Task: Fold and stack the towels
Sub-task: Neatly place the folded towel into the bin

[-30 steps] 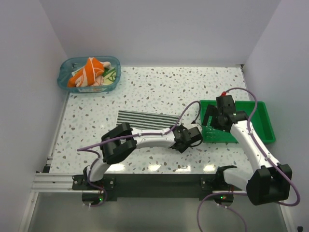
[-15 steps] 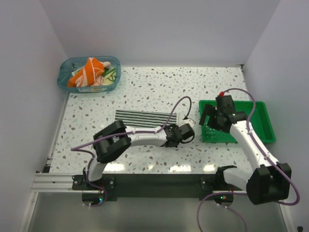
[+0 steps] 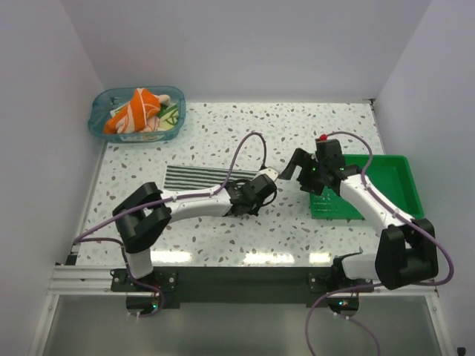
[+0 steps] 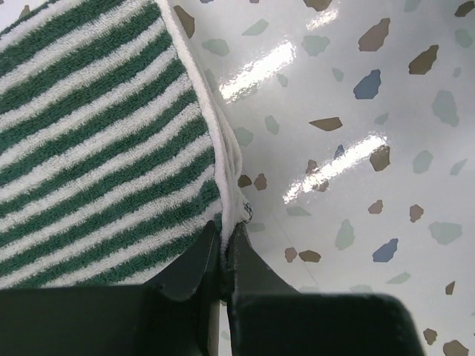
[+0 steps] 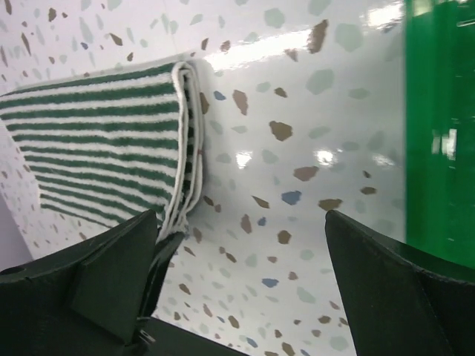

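Note:
A dark-and-white striped towel (image 3: 194, 178) lies flat on the speckled table, left of centre. My left gripper (image 3: 252, 196) is shut on the white hem at its right edge; in the left wrist view the towel (image 4: 96, 126) fills the upper left and the gripper (image 4: 225, 239) pinches the hem. My right gripper (image 3: 300, 172) hangs open just right of the towel. Its wrist view shows the gripper (image 5: 245, 252) over bare table, with the towel (image 5: 104, 141) doubled over at its right edge. An orange towel (image 3: 133, 110) and a green towel (image 3: 171, 115) lie bunched in a blue basket.
The blue basket (image 3: 100, 124) stands at the back left corner. A green tray (image 3: 404, 185) sits at the right, beside my right arm, and shows in the right wrist view as the tray (image 5: 438, 111). White walls close the table on three sides.
My left gripper shut on the striped towel's right edge and drew it leftward. The right arm swung left from over the green tray toward the towel, still open.

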You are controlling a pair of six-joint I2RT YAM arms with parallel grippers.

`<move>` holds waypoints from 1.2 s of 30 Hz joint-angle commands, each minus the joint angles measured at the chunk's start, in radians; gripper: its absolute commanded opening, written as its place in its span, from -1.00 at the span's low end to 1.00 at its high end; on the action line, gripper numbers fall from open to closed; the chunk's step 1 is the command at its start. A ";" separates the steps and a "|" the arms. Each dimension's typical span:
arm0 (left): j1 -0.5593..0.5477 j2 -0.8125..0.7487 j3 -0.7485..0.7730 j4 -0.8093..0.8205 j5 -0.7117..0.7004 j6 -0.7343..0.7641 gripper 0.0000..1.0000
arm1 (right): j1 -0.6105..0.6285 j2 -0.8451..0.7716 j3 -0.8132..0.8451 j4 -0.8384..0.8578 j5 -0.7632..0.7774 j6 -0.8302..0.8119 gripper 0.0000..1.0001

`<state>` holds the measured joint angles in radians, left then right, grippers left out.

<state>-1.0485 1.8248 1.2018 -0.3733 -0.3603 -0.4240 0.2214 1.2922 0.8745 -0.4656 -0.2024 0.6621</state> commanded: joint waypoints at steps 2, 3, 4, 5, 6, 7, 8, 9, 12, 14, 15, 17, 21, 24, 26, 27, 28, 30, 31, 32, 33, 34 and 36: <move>0.013 -0.087 -0.015 0.051 0.015 -0.033 -1.00 | 0.061 0.086 -0.002 0.179 -0.049 0.135 0.97; 0.013 -0.094 -0.019 0.051 0.014 -0.035 -1.00 | 0.068 0.104 -0.003 0.197 -0.061 0.151 0.97; 0.016 -0.107 -0.021 0.054 0.015 -0.035 -1.00 | 0.087 0.125 -0.003 0.228 -0.071 0.175 0.97; 0.016 -0.110 -0.022 0.054 0.015 -0.038 -1.00 | 0.096 0.143 -0.002 0.241 -0.078 0.185 0.97; 0.016 -0.116 -0.024 0.051 0.014 -0.039 -1.00 | 0.107 0.178 0.003 0.252 -0.084 0.194 0.97; 0.018 -0.117 -0.025 0.050 0.012 -0.041 -1.00 | 0.128 0.196 0.003 0.278 -0.086 0.212 0.97; 0.018 -0.121 -0.025 0.051 0.012 -0.044 -1.00 | 0.137 0.212 0.003 0.291 -0.089 0.223 0.97; 0.019 -0.121 -0.028 0.054 0.012 -0.042 -1.00 | 0.145 0.246 0.000 0.306 -0.095 0.235 0.97; 0.022 -0.119 -0.024 0.053 0.017 -0.044 -1.00 | 0.162 0.289 -0.020 0.390 -0.123 0.292 0.97; 0.022 -0.119 -0.021 0.053 0.018 -0.047 -1.00 | 0.176 0.328 -0.019 0.423 -0.130 0.314 0.97; 0.024 -0.116 -0.019 0.053 0.018 -0.048 -1.00 | 0.180 0.340 -0.017 0.433 -0.134 0.320 0.97; 0.024 -0.114 -0.016 0.053 0.018 -0.052 -1.00 | 0.197 0.375 -0.014 0.453 -0.140 0.337 0.97; 0.024 -0.102 -0.002 0.053 0.018 -0.061 -1.00 | 0.226 0.424 -0.025 0.501 -0.155 0.381 0.97; 0.024 -0.090 0.005 0.051 0.023 -0.068 -1.00 | 0.248 0.447 -0.040 0.542 -0.163 0.415 0.96; 0.024 -0.088 0.007 0.054 0.029 -0.079 -1.00 | 0.260 0.467 -0.045 0.568 -0.172 0.424 0.91; 0.024 -0.085 0.007 0.059 0.038 -0.081 -1.00 | 0.265 0.470 -0.045 0.582 -0.178 0.430 0.89; 0.024 -0.085 0.007 0.060 0.041 -0.082 -1.00 | 0.268 0.475 -0.045 0.587 -0.177 0.433 0.84; 0.025 -0.079 0.010 0.065 0.052 -0.090 -1.00 | 0.271 0.481 -0.046 0.596 -0.170 0.433 0.77; 0.024 -0.078 0.012 0.065 0.058 -0.094 -1.00 | 0.271 0.483 -0.046 0.605 -0.167 0.432 0.69; 0.024 -0.076 0.013 0.066 0.061 -0.102 -1.00 | 0.271 0.487 -0.042 0.607 -0.166 0.432 0.65; 0.024 -0.070 0.013 0.071 0.072 -0.107 -1.00 | 0.271 0.492 -0.040 0.619 -0.166 0.432 0.56; 0.024 -0.068 0.015 0.071 0.073 -0.113 -1.00 | 0.271 0.495 -0.039 0.624 -0.167 0.432 0.53; 0.024 -0.062 0.015 0.077 0.075 -0.127 -1.00 | 0.271 0.499 -0.034 0.627 -0.164 0.427 0.42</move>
<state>-1.0279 1.7531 1.1809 -0.3561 -0.3065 -0.5056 0.4866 1.7702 0.8467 0.1326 -0.3824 1.0847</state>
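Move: The right edge of the striped, folded towel is about 15 cm to the right hand's left, roughly 1 cm ahead of it and 8 cm below its open fingers. The left gripper, pinching the near corner of that edge, is also some 15 cm left and about 6 cm nearer the bases; from the left hand the stretch aimed at lies about 5 cm ahead. The middle of the green bin is roughly 21 cm to the right hand's right. The towel's free right edge is met by the right hand, which sweeps about 15 cm left and 7 cm down, wide open, away from the green bin, until its fingers straddle the folded layers just ahead of the left gripper. It rolls some 20 degrees so the fingers lean left, then starts closing. The left hand keeps its pinch on the corner and first raises it a little, then all but holds. ##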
